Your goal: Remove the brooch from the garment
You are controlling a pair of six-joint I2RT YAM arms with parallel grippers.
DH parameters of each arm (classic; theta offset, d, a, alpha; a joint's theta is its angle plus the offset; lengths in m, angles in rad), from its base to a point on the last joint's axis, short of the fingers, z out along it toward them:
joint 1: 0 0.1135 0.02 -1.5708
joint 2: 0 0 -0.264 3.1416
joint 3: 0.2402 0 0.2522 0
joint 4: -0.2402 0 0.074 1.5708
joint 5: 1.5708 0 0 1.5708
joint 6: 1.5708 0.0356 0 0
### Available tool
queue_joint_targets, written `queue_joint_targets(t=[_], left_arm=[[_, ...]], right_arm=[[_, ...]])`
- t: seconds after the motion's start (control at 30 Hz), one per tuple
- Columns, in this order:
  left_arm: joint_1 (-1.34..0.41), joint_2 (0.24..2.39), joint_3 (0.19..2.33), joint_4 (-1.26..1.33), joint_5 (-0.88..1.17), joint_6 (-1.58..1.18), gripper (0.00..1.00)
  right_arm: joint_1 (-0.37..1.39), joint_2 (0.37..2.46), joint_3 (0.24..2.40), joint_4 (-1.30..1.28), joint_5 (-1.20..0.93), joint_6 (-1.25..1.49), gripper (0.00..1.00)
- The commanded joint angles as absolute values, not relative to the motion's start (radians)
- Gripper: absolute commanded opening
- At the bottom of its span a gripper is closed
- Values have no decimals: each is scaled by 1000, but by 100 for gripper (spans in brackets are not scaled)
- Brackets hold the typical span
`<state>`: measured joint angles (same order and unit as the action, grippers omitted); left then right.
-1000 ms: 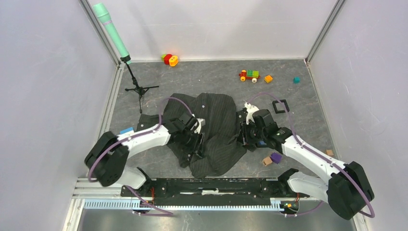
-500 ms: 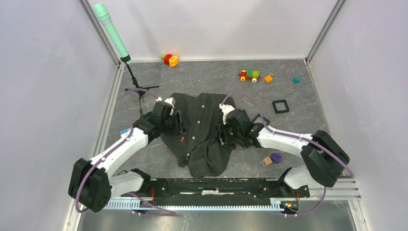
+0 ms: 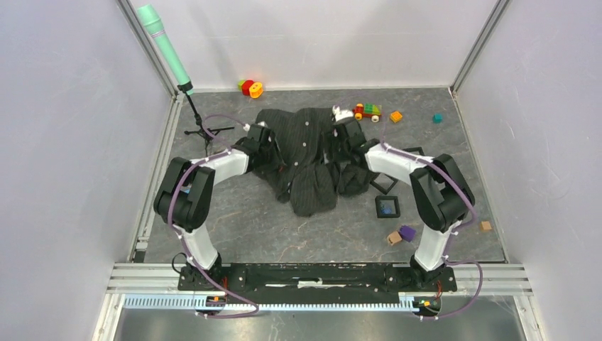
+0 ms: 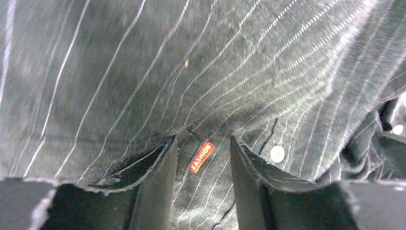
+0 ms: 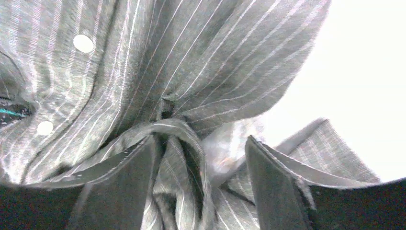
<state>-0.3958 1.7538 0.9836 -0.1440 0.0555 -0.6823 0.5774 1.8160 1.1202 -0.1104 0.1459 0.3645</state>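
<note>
The garment [image 3: 307,186], a dark pinstriped shirt, lies bunched at the middle back of the table. My left gripper [image 3: 272,151] rests on its left side. In the left wrist view the left gripper [image 4: 203,140] is open on flat cloth [image 4: 191,72], with the red tag [image 4: 201,157] between its fingers and a white button [image 4: 277,153] beside them. My right gripper [image 3: 341,142] is on the shirt's right side. In the right wrist view the right gripper [image 5: 201,140] is open around a loose fold [image 5: 191,57]. I cannot make out the brooch; a bluish patch shows inside the nearer black frame [image 3: 387,207].
A second black frame [image 3: 387,183] lies by the shirt's right edge. A toy train [image 3: 368,111], an orange block [image 3: 395,116] and a teal cube [image 3: 438,118] sit at the back right. A teal microphone on a tripod [image 3: 206,131] stands back left. A purple block [image 3: 407,232] lies near right.
Both arms have swung from the near side toward the back, dragging the shirt with them. The right jaws have widened. Two black frames are now uncovered.
</note>
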Motion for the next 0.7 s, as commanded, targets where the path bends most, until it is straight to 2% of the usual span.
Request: queue_joint_targets(t=[0.0,0.07,0.1,0.2,0.23,0.4,0.5,0.67], left_arm=[[-359,1750,1110,-132,-8,-674,54],[-358,1657,1097,-151,-70,-630,63],[-357,1599,1084,-164,-94,-598,71],[-357,1411,981,-155,-204,-528,95],[-357,1352,925,-130,-248,-511,100],[-357,1053,589,150,-448,-323,100],[-357,935,401,331,-503,-202,100],[-337,989,315,502,-536,-73,100]], right_arm=[[520,1740,1273,-170,192,262,78],[517,1633,1224,-144,233,199,85],[514,1564,1176,-112,258,169,86],[497,1343,933,82,371,130,93],[493,1266,824,195,414,112,94],[491,988,314,734,589,-62,98],[455,892,115,932,679,-153,98],[339,910,52,891,687,-206,98]])
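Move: Both hands are low over the garment. The red FASHION label lies about 3 cm back and 2 cm right of the left hand, just below its tips, and the garment's middle some 9 cm to its right. From the right hand that middle is roughly 9 cm left, level in reach and 4 cm down; the toy car stands 8 cm ahead and 8 cm right, and the frame holding a blue piece about 19 cm back and 14 cm right. Forward about 4 cm and already rising, both hands finish pushing the cloth away from the base and come off it, fingers opening wide. They then climb to some 15 cm, swing back and outward from the garment, left hand left and right hand farther right, and sink again, the fingers having tipped up about 40 degrees. ##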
